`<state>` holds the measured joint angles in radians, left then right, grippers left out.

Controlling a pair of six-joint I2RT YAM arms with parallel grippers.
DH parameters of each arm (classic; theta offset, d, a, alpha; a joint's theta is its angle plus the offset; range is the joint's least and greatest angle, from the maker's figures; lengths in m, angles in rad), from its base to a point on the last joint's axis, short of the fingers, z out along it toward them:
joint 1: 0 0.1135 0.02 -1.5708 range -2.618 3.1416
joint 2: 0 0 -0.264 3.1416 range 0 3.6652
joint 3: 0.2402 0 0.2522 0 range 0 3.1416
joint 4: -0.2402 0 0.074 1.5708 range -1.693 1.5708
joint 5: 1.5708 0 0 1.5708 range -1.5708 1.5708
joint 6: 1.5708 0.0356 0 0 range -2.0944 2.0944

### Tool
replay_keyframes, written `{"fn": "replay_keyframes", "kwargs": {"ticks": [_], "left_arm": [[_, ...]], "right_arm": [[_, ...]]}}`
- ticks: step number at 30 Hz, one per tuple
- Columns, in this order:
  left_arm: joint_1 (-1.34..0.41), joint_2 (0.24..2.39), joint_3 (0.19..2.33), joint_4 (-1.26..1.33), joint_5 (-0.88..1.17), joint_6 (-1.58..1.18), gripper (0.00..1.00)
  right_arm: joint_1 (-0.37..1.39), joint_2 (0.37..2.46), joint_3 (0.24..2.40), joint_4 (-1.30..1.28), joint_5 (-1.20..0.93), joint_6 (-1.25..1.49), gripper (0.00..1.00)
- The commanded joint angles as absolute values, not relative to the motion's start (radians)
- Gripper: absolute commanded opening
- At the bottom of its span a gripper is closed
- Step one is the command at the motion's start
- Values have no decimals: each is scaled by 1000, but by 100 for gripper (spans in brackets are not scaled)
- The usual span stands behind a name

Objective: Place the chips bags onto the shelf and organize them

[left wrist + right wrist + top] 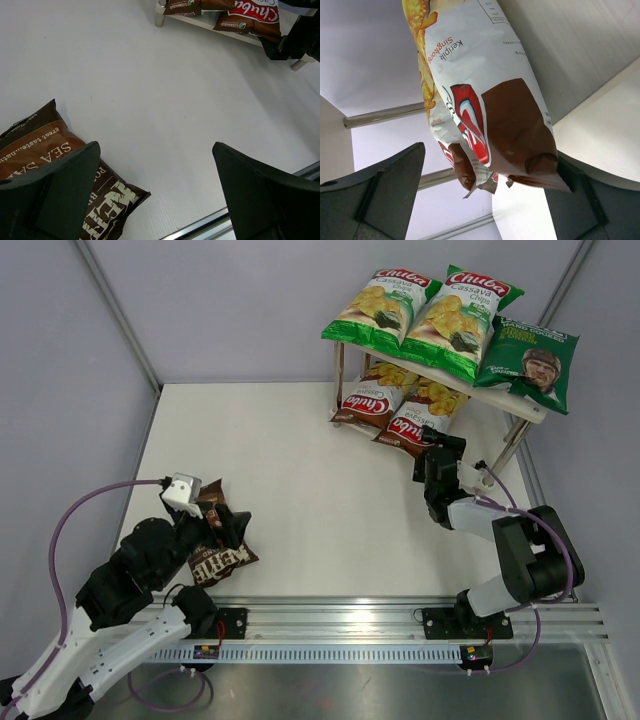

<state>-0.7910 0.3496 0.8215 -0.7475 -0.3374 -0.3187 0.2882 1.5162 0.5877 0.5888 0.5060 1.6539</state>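
Note:
The shelf (525,410) stands at the back right. Its upper board carries two green chips bags (378,305) (455,320) and a dark green portrait bag (530,362). Two brown-red bags (372,395) (422,415) lie on the lower board. My right gripper (436,438) is open at the near end of the right brown-red bag (490,100), whose crimped end hangs loose between the spread fingers of the right gripper (490,152). The dark brown Kettle bag (218,558) (45,145) lies on the table at the near left. My left gripper (225,527) (154,150) hangs open high over it, one finger above the bag.
A metal rail (400,620) runs along the table's near edge by both arm bases. Grey walls enclose the white table (300,470) on the left and at the back. The shelf's metal post (380,116) crosses the right wrist view.

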Motion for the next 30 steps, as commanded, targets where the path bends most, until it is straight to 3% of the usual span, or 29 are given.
{"fn": "replay_keyframes", "kwargs": {"ticks": [1, 10, 20, 26, 30], "left_arm": [[-790, 379, 827, -726, -393, -333, 99], [-737, 566, 868, -795, -503, -410, 99], [-165, 701, 862, -755, -318, -382, 99], [-17, 799, 862, -769, -312, -442, 99], [104, 807, 810, -726, -166, -538, 99]], "right_arm": [[281, 1427, 555, 505, 492, 1658, 100], [264, 1217, 517, 336, 465, 1606, 100], [252, 679, 431, -4, 391, 1228, 99], [252, 496, 442, -114, 154, 1014, 99], [252, 465, 407, 34, -168, 1012, 99]]}}
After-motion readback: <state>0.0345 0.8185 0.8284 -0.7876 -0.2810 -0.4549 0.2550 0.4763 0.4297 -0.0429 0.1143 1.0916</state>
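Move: The Sea Salt potato chips bag lies flat, about 9 cm to the left hand's left, 5 cm ahead and some 24 cm below; nothing else stands near it. From the right hand that bag is roughly 52 cm left, 21 cm back and 12 cm lower. The brown Chuba bag already set on the lower shelf has its middle about 11 cm ahead of the right hand, 3 cm left and 2 cm higher; the other brown Chuba bag is about 18 cm ahead and 15 cm left. Leftward, about 14 cm, the open left hand swings towards the Sea Salt bag, sinking throughout and reaching somewhat forward, while it turns counter-clockwise by roughly 45 degrees and its fingers tip further down. The right hand, already open, draws back from the shelved brown Chuba bag and then climbs as well, rolling its left side down and turning counter-clockwise late on. ##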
